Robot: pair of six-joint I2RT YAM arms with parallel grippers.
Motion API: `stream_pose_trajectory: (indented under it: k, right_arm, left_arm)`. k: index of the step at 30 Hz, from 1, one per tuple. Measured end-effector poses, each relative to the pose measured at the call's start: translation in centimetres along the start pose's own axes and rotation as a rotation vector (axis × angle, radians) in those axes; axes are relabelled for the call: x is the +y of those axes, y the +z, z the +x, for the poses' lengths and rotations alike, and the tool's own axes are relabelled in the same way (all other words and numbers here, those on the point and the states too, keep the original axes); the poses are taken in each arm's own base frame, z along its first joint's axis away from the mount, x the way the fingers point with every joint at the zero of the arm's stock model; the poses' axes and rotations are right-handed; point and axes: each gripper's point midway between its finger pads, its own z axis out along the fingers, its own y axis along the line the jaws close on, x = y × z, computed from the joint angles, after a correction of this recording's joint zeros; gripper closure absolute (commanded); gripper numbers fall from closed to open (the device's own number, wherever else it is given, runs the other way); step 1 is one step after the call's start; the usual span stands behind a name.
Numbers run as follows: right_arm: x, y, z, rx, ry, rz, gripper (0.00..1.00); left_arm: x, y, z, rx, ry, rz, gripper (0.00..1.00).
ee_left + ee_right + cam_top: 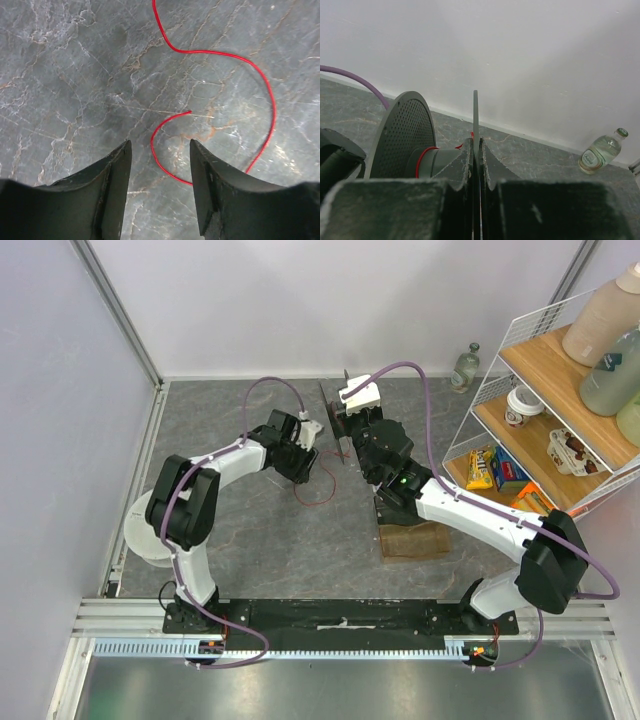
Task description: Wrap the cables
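The cable (267, 90), a very thin red wire, lies loose in curves on the grey marbled tabletop; its free end (190, 111) curls just ahead of my left gripper (160, 142). That gripper hangs open above the wire and holds nothing. From above, the wire (318, 498) loops between the two arms. My right gripper (476, 142) is shut on the thin flange (475, 112) of a grey spool. The spool's perforated flange (402, 132) stands to its left, and a turn of red wire (421, 156) sits on the hub.
A wire shelf (520, 335) with bottles and snack packs stands at the right. A small glass bottle (466, 367) is by the back wall. A wooden block (412, 540) lies under the right arm, and a white disc (138, 535) lies by the left arm.
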Motion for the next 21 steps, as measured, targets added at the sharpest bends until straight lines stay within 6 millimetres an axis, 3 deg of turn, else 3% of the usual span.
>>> stream_pose_trajectory:
  k: [8, 12, 16, 21]
  right_arm:
    - [0.0, 0.0, 0.2, 0.006, -0.003, -0.002, 1.00]
    - [-0.1, 0.0, 0.2, 0.006, -0.003, 0.001, 1.00]
    - [-0.3, 0.1, 0.2, 0.007, -0.004, 0.006, 1.00]
    - [-0.5, 0.2, 0.3, 0.008, -0.004, 0.011, 1.00]
  left_arm:
    - [1.2, 1.8, 0.6, 0.036, 0.096, -0.043, 0.57]
    - [1.0, 2.0, 0.4, 0.041, 0.132, -0.052, 0.72]
    - [0.6, 2.0, 0.5, 0.057, 0.144, -0.037, 0.97]
    - [0.5, 1.9, 0.8, 0.071, 0.135, -0.022, 0.98]
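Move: The red cable's free end lies just under the left hand, about 1 cm ahead and 3 cm below, and runs back between its open fingertips. The cable's loop spreads on the table, its middle some 4 cm to the left hand's right and 2 cm back; the grey spool hangs roughly 8 cm ahead, 7 cm right and 28 cm higher. From the right hand, which holds the spool's rim, the cable end is about level, 12 cm left and 33 cm below. Down about 2 cm to the table goes the left hand, easing about 1 cm forward and then partly back, while its wrist turns some 5 degrees clockwise and its left side rises a little. Once low, its half-open fingers close and pinch the red cable just short of its free end. The right hand holds the spool up by its rim, almost still. ##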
